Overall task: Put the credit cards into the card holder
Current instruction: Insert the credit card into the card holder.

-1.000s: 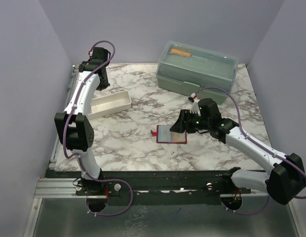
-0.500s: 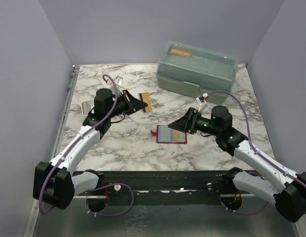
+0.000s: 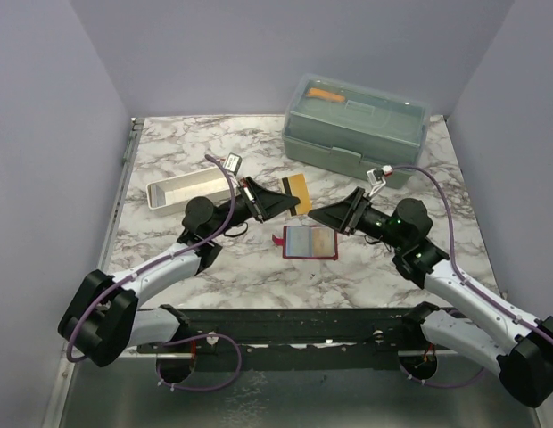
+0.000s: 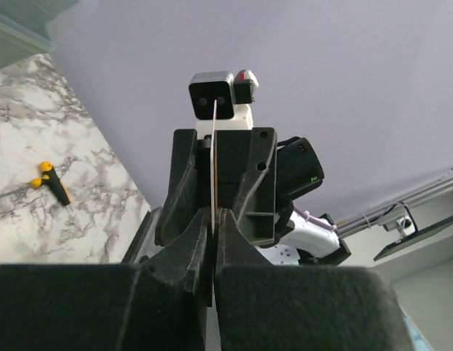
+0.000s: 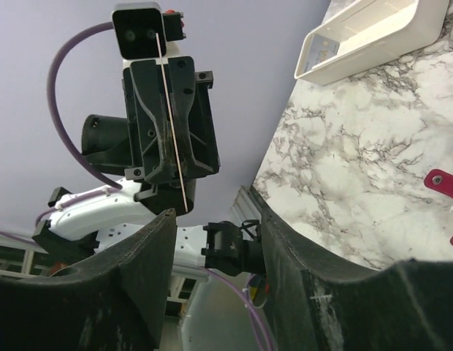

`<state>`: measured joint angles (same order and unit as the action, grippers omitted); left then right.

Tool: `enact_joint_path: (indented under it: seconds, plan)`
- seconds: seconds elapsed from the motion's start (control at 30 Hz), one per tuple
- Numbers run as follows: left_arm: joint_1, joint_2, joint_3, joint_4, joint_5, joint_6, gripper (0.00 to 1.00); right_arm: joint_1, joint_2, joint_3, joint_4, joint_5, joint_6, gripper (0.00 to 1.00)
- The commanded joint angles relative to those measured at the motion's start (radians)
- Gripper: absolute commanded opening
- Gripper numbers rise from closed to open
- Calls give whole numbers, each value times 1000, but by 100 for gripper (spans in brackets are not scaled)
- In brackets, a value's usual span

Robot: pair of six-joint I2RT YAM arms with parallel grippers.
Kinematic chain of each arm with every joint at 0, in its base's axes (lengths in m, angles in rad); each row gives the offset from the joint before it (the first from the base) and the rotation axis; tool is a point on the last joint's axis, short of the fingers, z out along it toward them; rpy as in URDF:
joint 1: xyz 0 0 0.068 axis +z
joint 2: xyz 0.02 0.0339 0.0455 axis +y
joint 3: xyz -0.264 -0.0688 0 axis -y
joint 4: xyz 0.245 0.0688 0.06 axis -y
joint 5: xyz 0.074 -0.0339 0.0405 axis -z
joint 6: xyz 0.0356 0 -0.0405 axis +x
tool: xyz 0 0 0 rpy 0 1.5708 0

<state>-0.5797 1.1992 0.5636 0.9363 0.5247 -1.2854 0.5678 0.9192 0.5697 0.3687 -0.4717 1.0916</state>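
The card holder [image 3: 309, 241] lies open on the marble table, dark red with a grey-blue face up; its red edge [image 5: 442, 183] shows in the right wrist view. My left gripper [image 3: 288, 200] hovers just behind it, shut on an orange credit card [image 3: 299, 189]. That card appears edge-on as a thin line [image 4: 213, 161] between the left gripper's [image 4: 214, 228] pads, and again edge-on [image 5: 172, 124] from the right wrist. My right gripper [image 3: 326, 217] is open and empty, facing the card from the right at about the same height. Its fingertips [image 5: 212, 212] stand apart just short of the card.
A long white tray [image 3: 183, 190] sits at the back left, also seen as the tray [image 5: 358, 36] from the right wrist. A pale-green lidded box [image 3: 357, 125] stands at the back right. A small yellow-and-black tool [image 4: 51, 180] lies on the marble.
The left arm swung from the tray at the back left to the middle, carrying the orange card. The right gripper lifted off the card holder and turned to face the card.
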Motion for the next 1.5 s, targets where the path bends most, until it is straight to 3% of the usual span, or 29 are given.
enact_joint_path:
  seconds: [0.0,0.2,0.47,0.6,0.63,0.67,0.8,0.9,0.97,1.07,1.23,1.33,1.47]
  plan:
    - [-27,53,-15,176,33,-82,0,1,-16,-46,141,31,52,50]
    - [-42,75,-14,188,45,-80,0,1,-17,-65,179,47,60,34]
    - [-56,98,-28,188,68,-77,0,1,7,-92,245,42,72,24]
    - [-63,125,-29,188,87,-68,0,0,0,-97,208,61,40,1]
    - [-63,133,-31,183,92,-62,0,0,-7,-96,172,77,18,0]
    - [-62,139,-32,164,96,-52,7,-1,-16,-94,119,96,-8,0]
    - [-62,125,3,-168,56,69,54,-16,-36,-73,-222,198,-130,0]
    - [-61,130,93,-606,-41,210,69,-47,-5,-104,-348,194,-218,0]
    - [-60,178,157,-775,-77,296,69,-82,33,-152,-316,104,-260,0]
    - [-60,265,210,-842,-36,360,65,-142,94,-236,-175,-57,-282,0]
    - [-60,397,344,-1122,-159,495,69,-196,172,-271,-86,-124,-311,0]
    - [-60,431,379,-1191,-236,539,72,-228,226,-274,-51,-164,-316,0]
    - [-60,490,402,-1212,-254,546,70,-252,279,-288,5,-186,-316,0]
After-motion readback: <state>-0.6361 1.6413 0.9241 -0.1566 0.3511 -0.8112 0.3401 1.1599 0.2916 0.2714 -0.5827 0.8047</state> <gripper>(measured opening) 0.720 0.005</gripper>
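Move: The card is already held in the left gripper, its middle some 4 cm left of the right hand and 3 cm ahead, about 1 cm higher, one end near the open right fingers. The open card holder lies on the table about 27 cm below the right hand, 6 cm ahead; the screwdriver handle is roughly 26 cm to its right, also 6 cm ahead. From the left hand, the card holder is about 30 cm below, 6 cm right and 4 cm ahead. The right fingers close on the near end of the card while both hands barely shift, then the left fingers open and let go. The right hand carries the card down about 21 cm and 6 cm to the right, towards the front right part of the card holder, turning some 30 degrees. The left hand, empty, drops about 25 cm towards the holder's left page, slightly forward, its fingers tipping down about 60 degrees and staying open. ##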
